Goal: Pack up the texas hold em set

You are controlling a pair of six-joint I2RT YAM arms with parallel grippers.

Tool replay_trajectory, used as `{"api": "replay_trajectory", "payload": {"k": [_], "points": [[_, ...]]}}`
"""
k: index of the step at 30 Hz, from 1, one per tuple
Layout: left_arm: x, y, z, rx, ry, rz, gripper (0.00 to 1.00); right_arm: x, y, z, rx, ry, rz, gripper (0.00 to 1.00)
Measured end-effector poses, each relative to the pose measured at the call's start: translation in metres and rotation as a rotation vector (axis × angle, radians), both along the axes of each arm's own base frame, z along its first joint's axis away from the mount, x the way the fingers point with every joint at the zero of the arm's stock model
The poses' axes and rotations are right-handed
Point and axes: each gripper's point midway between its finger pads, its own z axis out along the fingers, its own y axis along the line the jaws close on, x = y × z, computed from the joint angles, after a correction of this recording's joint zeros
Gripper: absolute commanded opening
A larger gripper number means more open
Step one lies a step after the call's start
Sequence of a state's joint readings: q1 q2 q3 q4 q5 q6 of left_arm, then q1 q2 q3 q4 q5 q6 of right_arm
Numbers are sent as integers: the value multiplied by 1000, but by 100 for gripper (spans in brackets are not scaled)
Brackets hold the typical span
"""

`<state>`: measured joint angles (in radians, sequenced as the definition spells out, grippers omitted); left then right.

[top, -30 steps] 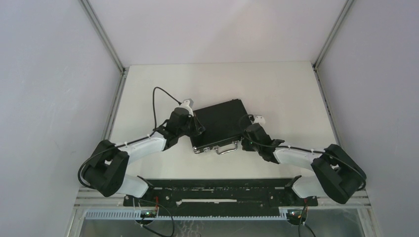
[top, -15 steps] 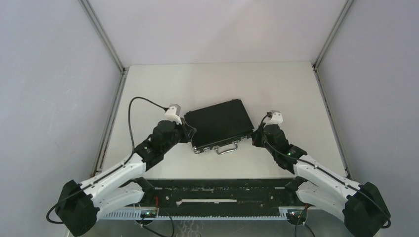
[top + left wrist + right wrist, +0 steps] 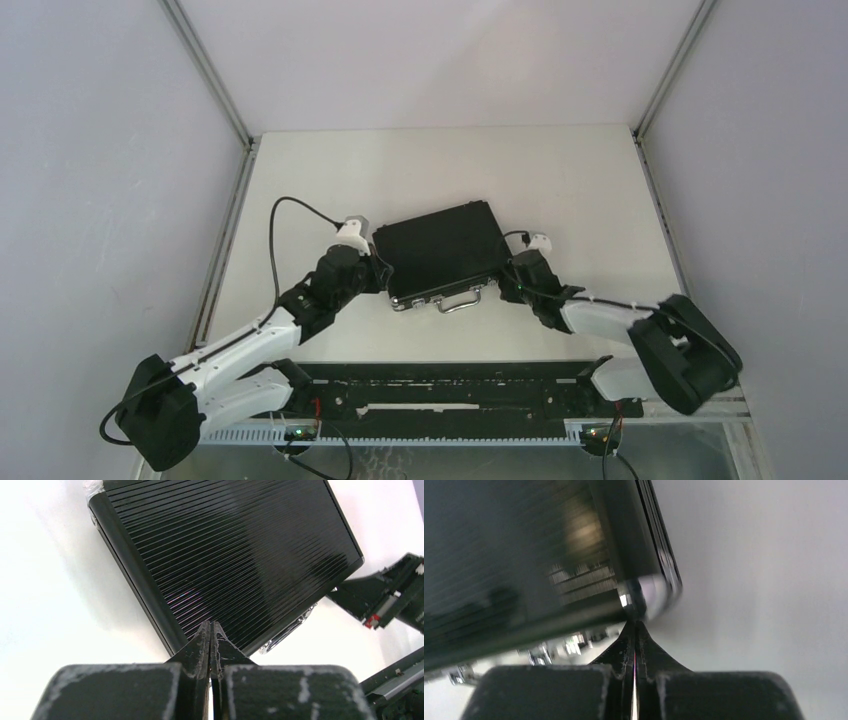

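The texas hold em set shows only as a closed black briefcase (image 3: pixel 443 250) with silver edges, lying flat in the middle of the table, its handle (image 3: pixel 459 298) toward the arms. My left gripper (image 3: pixel 378 268) is shut and empty, its tips at the case's left near side; in the left wrist view the ribbed lid (image 3: pixel 230 555) fills the frame above my left gripper (image 3: pixel 210 625). My right gripper (image 3: pixel 507 277) is shut and empty at the case's right near corner; in the right wrist view my right gripper (image 3: pixel 636 625) points at the silver corner (image 3: pixel 649 595). Chips, cards and tokens are hidden.
The white table (image 3: pixel 580 190) is walled by grey panels on three sides, with metal posts at the back corners. A black rail (image 3: pixel 440 385) with the arm bases runs along the near edge. The left arm's cable (image 3: pixel 285 215) loops over the table.
Both arms shifted a little at the case. The right gripper has dropped lower and closer to the case's right near corner; the left gripper shifted slightly. The case has not moved.
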<state>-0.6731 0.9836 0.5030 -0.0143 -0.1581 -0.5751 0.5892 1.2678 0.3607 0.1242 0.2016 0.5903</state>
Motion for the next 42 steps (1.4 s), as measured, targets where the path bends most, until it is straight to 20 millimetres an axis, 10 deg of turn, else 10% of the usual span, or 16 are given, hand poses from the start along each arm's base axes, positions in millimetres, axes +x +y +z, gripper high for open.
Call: {"api": "replay_trajectory", "payload": {"k": [10, 20, 28, 34, 42], "points": [[1, 3, -1, 11, -1, 18, 0, 31, 16, 5, 21, -1, 11, 0], [-30, -28, 1, -64, -52, -144, 3, 44, -8, 95, 77, -260, -81, 0], [-65, -59, -36, 22, 35, -301, 0, 48, -27, 82, 32, -220, -127, 0], [-69, -28, -105, 232, 239, -227, 0, 47, -25, 75, 22, -197, -114, 0], [-23, 27, -108, 163, 347, 53, 0, 46, -24, 75, 28, -193, -104, 0]]}}
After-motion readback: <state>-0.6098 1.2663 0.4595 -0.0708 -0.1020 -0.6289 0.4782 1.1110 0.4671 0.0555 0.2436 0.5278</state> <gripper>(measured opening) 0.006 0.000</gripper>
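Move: Just off the left fingers lies the closed case's front left corner, about 4 cm back, 1 cm to the right and 9 cm below them; the handle is some 16 cm right and 2 cm back, and the case's middle about 11 cm ahead and 12 cm right. The right fingers are low at its front right corner, roughly 2 cm ahead and 1 cm left of them. From there the handle is 10 cm left and 1 cm back, the case's middle 8 cm ahead and 16 cm left. Pushing the case's front right corner forward and slightly left for about 3 cm with its shut fingertips, the right hand then rises clear to some 7 cm higher, drifting to the right. The left hand waits, swings back and right, drops about 11 cm in front of the case, then comes left and forward beside its front left corner, fingers shut and tipped 20 degrees further down. ##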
